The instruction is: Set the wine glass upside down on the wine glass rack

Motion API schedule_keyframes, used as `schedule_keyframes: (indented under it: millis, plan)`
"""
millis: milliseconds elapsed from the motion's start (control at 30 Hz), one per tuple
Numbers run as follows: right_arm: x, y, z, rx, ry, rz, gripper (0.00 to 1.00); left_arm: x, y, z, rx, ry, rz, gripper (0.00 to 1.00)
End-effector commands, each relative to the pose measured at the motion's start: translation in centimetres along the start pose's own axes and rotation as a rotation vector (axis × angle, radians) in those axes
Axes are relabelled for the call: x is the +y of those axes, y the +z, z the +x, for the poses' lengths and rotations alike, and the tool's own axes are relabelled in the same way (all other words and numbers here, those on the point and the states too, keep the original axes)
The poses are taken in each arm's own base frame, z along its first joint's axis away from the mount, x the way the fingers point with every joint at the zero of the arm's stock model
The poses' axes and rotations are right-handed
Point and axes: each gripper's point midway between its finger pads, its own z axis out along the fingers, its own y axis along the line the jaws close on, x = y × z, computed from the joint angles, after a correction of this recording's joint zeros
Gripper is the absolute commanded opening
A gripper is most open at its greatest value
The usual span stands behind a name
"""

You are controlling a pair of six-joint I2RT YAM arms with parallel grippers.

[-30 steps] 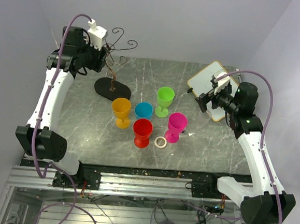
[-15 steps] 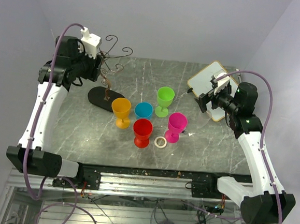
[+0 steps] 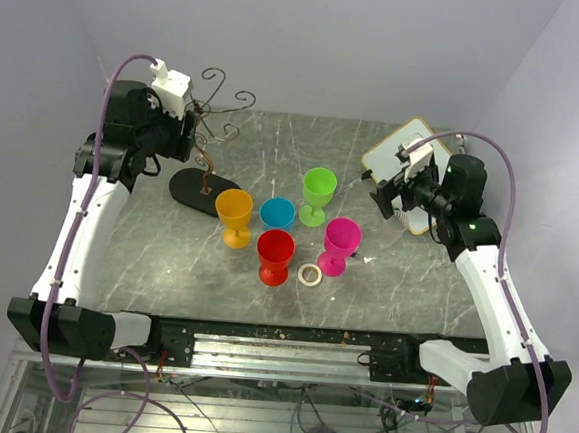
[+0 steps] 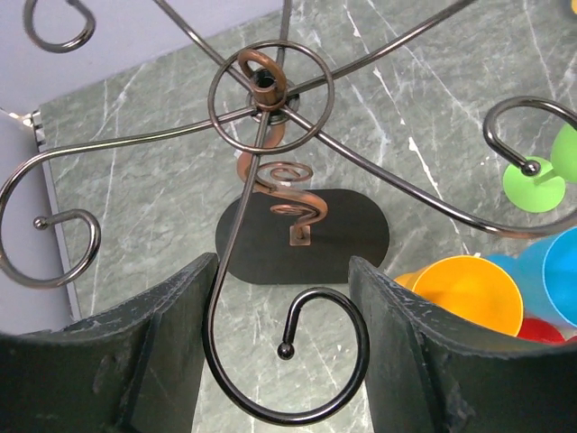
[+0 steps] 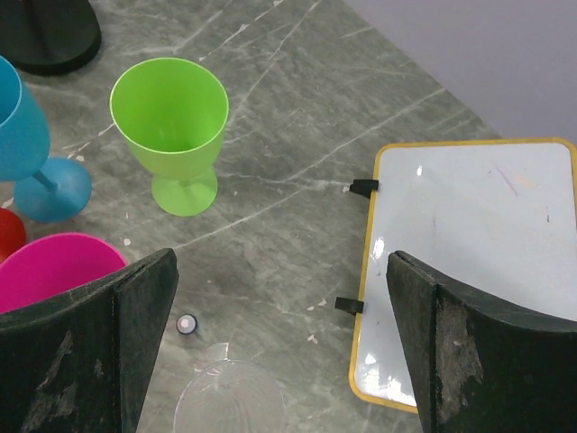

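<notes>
The wine glass rack (image 3: 209, 160), a dark wire tree on a black oval base (image 4: 302, 236), stands at the table's back left. My left gripper (image 3: 189, 133) is up among its curled arms. In the left wrist view one spiral arm (image 4: 297, 410) sits between the fingers (image 4: 153, 352), shut on it. Several coloured wine glasses stand upright mid-table: orange (image 3: 234, 212), blue (image 3: 278, 214), green (image 3: 319, 191), red (image 3: 275, 250), pink (image 3: 342, 241). My right gripper (image 5: 281, 298) hangs wide open and holds nothing. Just below it a clear glass (image 5: 230, 397) shows its round top.
A yellow-framed whiteboard (image 5: 469, 262) lies at the back right under the right arm. A small pale ring (image 3: 310, 274) rests beside the pink glass. A tiny round cap (image 5: 187, 324) sits on the table near the clear glass. Walls close in the left, right and back.
The left arm has drawn back to the left, and the rack has slid left and nearer with it. The right gripper has shifted slightly left, still open.
</notes>
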Motion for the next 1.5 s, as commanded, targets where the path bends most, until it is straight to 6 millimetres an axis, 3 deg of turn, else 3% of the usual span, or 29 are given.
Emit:
schedule_keyframes:
  millis: [0,200,433,733,933,1233,1333,1467]
  plan:
    - [-0.4,-0.8,-0.9,0.060,-0.035,0.034,1.00,-2.5,0.2,0.6,-0.003,-0.029,0.110,0.75]
    - [1.2,-0.1,-1.1,0.122,-0.032,-0.040,0.99,-2.1,-1.7,-0.4,-0.045,0.010,0.078,0.99]
    - [2.8,4.0,-1.2,0.158,0.044,-0.058,0.94,-1.6,-4.7,-2.1,-0.106,0.081,0.041,1.00]
    - [3.5,10.3,0.2,0.257,0.167,-0.067,0.70,-1.4,-8.3,-5.2,-0.236,0.234,0.012,1.00]
    - [3.9,13.4,2.3,0.355,0.182,-0.087,0.57,-1.7,-8.3,-6.2,-0.262,0.265,0.037,1.00]
    - [5.3,15.8,3.8,0.415,0.208,-0.160,0.38,-1.3,-7.8,-6.5,-0.255,0.258,0.039,1.00]
    - [5.7,16.4,3.9,0.425,0.216,-0.187,0.26,-1.1,-7.7,-6.5,-0.250,0.253,0.035,1.00]
    - [5.9,16.9,3.2,0.415,0.217,-0.224,0.02,-0.9,-7.4,-6.1,-0.241,0.235,0.040,1.00]
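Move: The green wine glass stands about 7 cm ahead of the right hand and 14 cm to its left, its middle some 16 cm lower. From this hand, the pink glass is about 4 cm back and 9 cm left, the blue glass level and 22 cm left. The left hand has a curled arm of the rack between its fingers; the rack's hub is about 7 cm ahead, 2 cm right, roughly level. The orange glass lies about 4 cm back and 10 cm right of it, well below. Bring the right gripper left, down and forward, about 11 cm left and 11 cm down, tipping the fingers down some 30 degrees while closing them from wide open onto the green glass's near right rim, one finger inside the bowl. Meanwhile open the left gripper fully, free its held curl, and draw back and up clear of the rack, fingers tilting up. ##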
